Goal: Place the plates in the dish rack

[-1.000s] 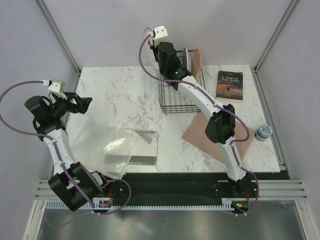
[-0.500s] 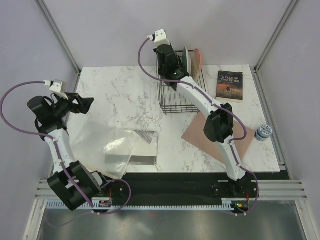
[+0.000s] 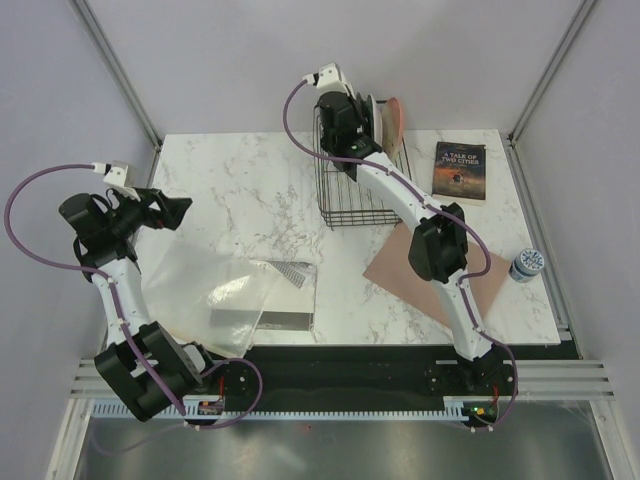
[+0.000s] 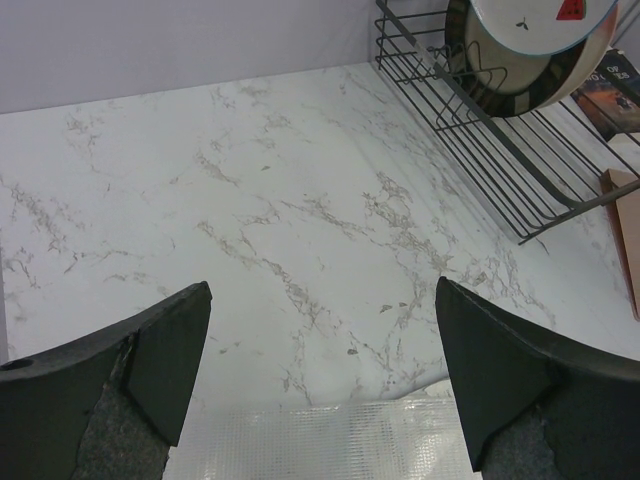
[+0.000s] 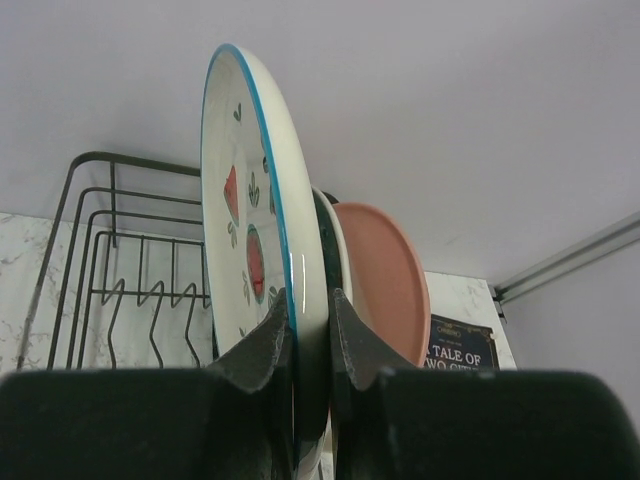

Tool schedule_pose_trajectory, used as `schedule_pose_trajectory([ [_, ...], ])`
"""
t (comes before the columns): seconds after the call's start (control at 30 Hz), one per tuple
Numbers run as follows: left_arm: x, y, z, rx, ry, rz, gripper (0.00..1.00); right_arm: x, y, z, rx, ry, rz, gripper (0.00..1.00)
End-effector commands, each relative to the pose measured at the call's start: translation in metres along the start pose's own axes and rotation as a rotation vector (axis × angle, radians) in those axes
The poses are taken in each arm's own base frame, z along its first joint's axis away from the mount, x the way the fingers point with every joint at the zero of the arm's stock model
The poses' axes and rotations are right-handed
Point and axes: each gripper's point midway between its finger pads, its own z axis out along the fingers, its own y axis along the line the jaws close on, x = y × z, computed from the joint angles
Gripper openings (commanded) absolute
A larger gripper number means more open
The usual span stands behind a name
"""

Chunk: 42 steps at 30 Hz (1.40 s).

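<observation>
My right gripper (image 5: 308,295) is shut on the rim of a white plate with red fruit marks and a teal edge (image 5: 235,200). It holds the plate upright over the far end of the black wire dish rack (image 3: 350,200). Close behind the held plate stand a dark-rimmed plate (image 5: 330,235) and a pink plate (image 5: 385,280). The left wrist view shows the white plate (image 4: 545,15) in front of the brown-rimmed one (image 4: 520,85), above the rack (image 4: 480,130). My left gripper (image 3: 178,208) is open and empty, well left of the rack. No red plate shows.
A dark paperback book (image 3: 460,170) lies right of the rack. A pinkish-brown mat (image 3: 430,275) lies under my right arm. A crinkled clear plastic sheet (image 3: 230,290) lies at the front left. A small blue-and-white container (image 3: 526,265) stands at the right edge.
My right gripper has carried the white plate to the right, from beyond the rack's far left corner to close against the standing plates. My left gripper has shifted slightly right.
</observation>
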Motion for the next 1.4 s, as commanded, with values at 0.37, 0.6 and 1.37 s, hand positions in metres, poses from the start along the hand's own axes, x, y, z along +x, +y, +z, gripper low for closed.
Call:
schedule_pose_trajectory([
  [0.37, 0.005, -0.003, 0.003, 0.008, 0.003, -0.027, 1.00, 0.016, 0.002, 0.022, 0.065, 0.000, 0.080, 0.00],
  [0.6, 0.011, -0.005, 0.005, 0.005, 0.018, -0.045, 1.00, 0.047, 0.020, 0.031, 0.056, 0.048, 0.064, 0.00],
  [1.37, -0.007, -0.021, 0.005, 0.010, -0.012, -0.002, 1.00, -0.061, -0.046, -0.024, 0.109, -0.116, 0.134, 0.53],
])
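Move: Held upright edge-on, the watermelon plate is bound for the free slot in the dish rack, whose seat for the plate's middle lies some 7 cm ahead of the right hand, about 1 cm to its right and 13 cm below. At that same depth and height stand the black-rimmed plate 3 cm to the hand's right, the white plate 5 cm and the pink plate 9 cm. From the left hand the slot is roughly 32 cm ahead, 39 cm right and 10 cm below. Still pinching the watermelon plate near its edge, the right hand lowers it about 11 cm into the rack slot, easing a couple of centimetres forward and tipping slightly down. At the bottom the fingers open to about half and let go, then the hand rises straight back the same 11 cm, drawing back slightly and levelling out. The empty left hand drifts a little right and down. ##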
